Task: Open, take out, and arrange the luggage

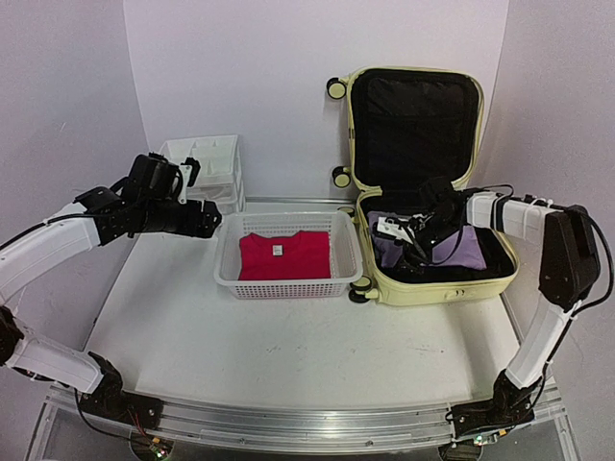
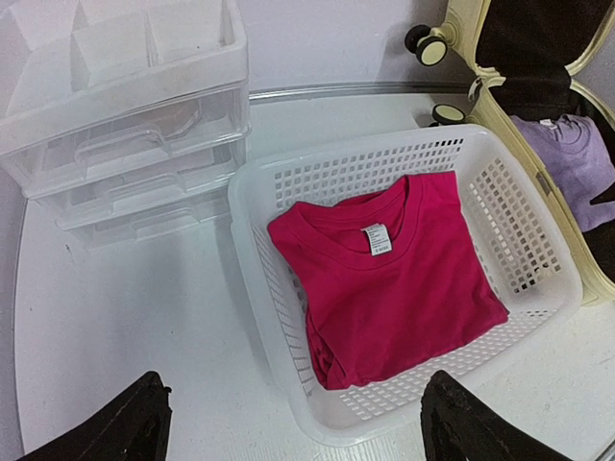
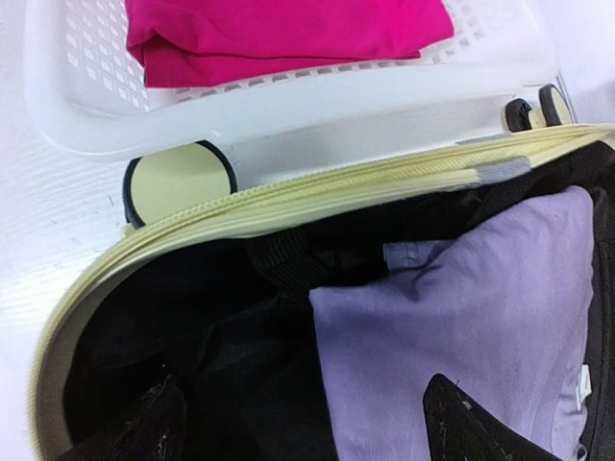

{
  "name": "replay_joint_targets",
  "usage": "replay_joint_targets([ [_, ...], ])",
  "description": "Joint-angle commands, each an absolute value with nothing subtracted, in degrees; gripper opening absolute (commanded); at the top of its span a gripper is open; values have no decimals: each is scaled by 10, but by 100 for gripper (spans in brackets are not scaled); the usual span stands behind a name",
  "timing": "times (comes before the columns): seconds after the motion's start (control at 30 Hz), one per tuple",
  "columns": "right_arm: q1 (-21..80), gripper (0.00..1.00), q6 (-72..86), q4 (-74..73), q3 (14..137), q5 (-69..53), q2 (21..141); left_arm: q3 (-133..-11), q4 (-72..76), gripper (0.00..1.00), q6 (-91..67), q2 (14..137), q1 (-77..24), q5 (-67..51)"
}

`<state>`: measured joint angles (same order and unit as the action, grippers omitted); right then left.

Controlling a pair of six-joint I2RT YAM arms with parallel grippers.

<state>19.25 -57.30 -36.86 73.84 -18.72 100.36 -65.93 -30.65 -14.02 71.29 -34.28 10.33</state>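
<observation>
The luggage [image 1: 437, 283], a pale yellow hard suitcase, lies open at the right with its lid [image 1: 413, 115] upright against the back wall. A folded purple garment [image 1: 466, 245] rests on its black lining. My right gripper [image 1: 408, 242] is down inside the case, open. In the right wrist view one of its fingers [image 3: 471, 423] is over the purple garment [image 3: 480, 307] and the other over bare lining, just inside the yellow rim [image 3: 317, 197]. My left gripper [image 1: 207, 219] hovers open at the left end of the white basket [image 1: 288, 286]. A folded red shirt [image 2: 394, 288] lies in that basket.
A white plastic drawer unit [image 1: 207, 168] stands at the back left, close behind my left gripper. The basket's rim [image 2: 245, 221] nearly touches the luggage's side [image 2: 577, 252]. Spinner wheels [image 3: 178, 184] stick out between basket and case. Walls close in behind and on both sides.
</observation>
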Motion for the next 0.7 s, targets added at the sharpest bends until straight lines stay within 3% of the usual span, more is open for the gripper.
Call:
replay_joint_targets([
  [0.0,191,81,-619,-324,755,-190,1036,-703,-309,90,-142,726,-341,127],
  [0.5,191,60,-618,-264,768,-188,1100,-713,-313,89,-147,737,-341,159],
  [0.67,191,47,-610,-240,763,-162,1105,-722,-320,89,-142,749,-340,167],
])
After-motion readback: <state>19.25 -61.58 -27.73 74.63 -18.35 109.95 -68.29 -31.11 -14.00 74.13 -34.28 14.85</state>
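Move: In the open suitcase, the purple garment's middle lies about 7 cm ahead of the right hand, 7 cm to its right and 7 cm below, with its near left corner almost under the fingers. The suitcase's near left wheel is some 13 cm left and 6 cm back. Beyond the side wall, the red shirt in the basket is roughly 34 cm left and level fore-and-aft. From the left hand, the purple garment is about 57 cm right, 10 cm ahead and 22 cm lower. Sinking about 5 cm into the suitcase, the right hand also works some 3 cm forward onto the purple garment's near left corner, levelling off low while the forward creep goes on. The steeply down-pointing fingers close from wide to about half open, one over the cloth, the other over the dark lining beside its near edge; a grip can't be seen yet. ##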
